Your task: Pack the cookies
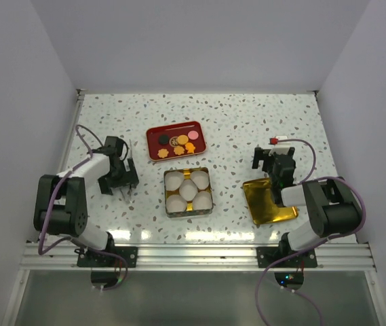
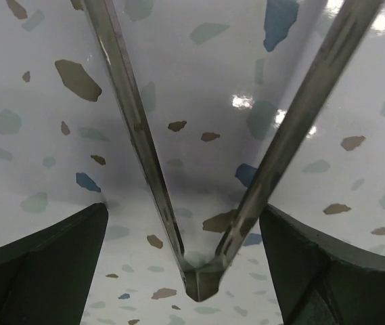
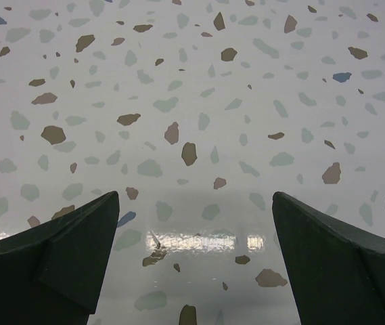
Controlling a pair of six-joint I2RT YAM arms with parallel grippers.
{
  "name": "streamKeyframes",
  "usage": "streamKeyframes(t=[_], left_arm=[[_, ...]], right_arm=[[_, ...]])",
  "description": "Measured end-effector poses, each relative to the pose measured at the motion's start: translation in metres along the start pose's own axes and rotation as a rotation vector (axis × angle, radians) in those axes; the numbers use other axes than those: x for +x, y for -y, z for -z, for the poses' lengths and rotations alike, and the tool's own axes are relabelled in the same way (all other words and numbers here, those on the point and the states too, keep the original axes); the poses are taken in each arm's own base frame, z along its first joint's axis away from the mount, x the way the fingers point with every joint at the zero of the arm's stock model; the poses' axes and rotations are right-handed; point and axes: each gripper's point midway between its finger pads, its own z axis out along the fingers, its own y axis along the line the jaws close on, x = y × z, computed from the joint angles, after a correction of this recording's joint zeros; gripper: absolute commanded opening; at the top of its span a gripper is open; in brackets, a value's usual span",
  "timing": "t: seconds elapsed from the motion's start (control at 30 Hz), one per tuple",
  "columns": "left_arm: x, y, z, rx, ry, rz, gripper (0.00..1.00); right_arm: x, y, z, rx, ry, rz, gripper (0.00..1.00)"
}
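Observation:
The cookies (image 1: 177,141), small orange, yellow, pink and one dark, lie on a red tray (image 1: 153,131) at the table's middle back. My left gripper (image 1: 121,180) is low over the table to the left of them, open. Its fingers (image 2: 50,250) stand on either side of a pair of metal tongs (image 2: 138,128) that lies on the table, and they do not touch it. My right gripper (image 1: 264,160) is open and empty over bare table at the right, as the right wrist view (image 3: 195,196) shows. No cookie shows in either wrist view.
A gold tin (image 1: 167,175) with several white paper cups (image 1: 188,190) stands in front of the red tray. Its gold lid (image 1: 268,204) lies flat at the right, under my right arm. White walls close the table on three sides.

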Motion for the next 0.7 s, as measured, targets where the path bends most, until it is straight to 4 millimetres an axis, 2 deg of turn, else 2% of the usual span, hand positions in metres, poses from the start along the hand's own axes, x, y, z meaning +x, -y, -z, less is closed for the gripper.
streamKeyframes(t=[0.07, 0.2, 0.3, 0.33, 0.43, 0.63, 0.7], left_arm=[[0.0, 0.0, -0.007, -0.009, -0.021, -0.016, 1.0], [-0.012, 0.006, -0.011, 0.004, -0.003, -0.04, 0.96], [-0.018, 0.01, -0.013, 0.011, -0.001, -0.061, 0.81], [-0.02, 0.011, -0.014, 0.014, -0.001, -0.067, 0.72], [-0.028, 0.016, -0.017, 0.019, 0.007, -0.09, 0.61], [-0.037, 0.019, -0.017, 0.028, 0.022, -0.111, 0.53], [-0.038, 0.019, -0.016, 0.028, 0.024, -0.111, 0.52]], right_arm=[[0.0, 0.0, 0.0, 0.0, 0.0, 0.0, 0.99], [0.0, 0.0, 0.0, 0.0, 0.0, 0.0, 0.99], [0.0, 0.0, 0.0, 0.0, 0.001, 0.0, 0.99], [0.0, 0.0, 0.0, 0.0, 0.001, 0.0, 0.99], [0.0, 0.0, 0.0, 0.0, 0.001, 0.0, 0.99], [-0.001, -0.001, -0.007, 0.0, -0.068, 0.025, 0.99], [-0.02, -0.004, -0.018, -0.006, -0.09, 0.053, 0.99]])
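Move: The metal tongs lie open on the table between and just below the left fingers, their middle about 3 cm ahead, 1 cm right and 1 cm down, with the joined end towards the base. The cookie tray is some 15 cm ahead and 20 cm to the right; the box of paper cups lies about 26 cm to the right and 5 cm back. From the right hand, the tongs are roughly 55 cm left, 9 cm back and 6 cm lower. Slide the left gripper about 4.5 cm forward along the tongs, low over the table after a slight dip, turning a little clockwise. On the way, close the fingers to roughly half so they pinch the two arms of the tongs from either side. Near the end, start the open right hand forward and up, some 2 cm, touching nothing. ##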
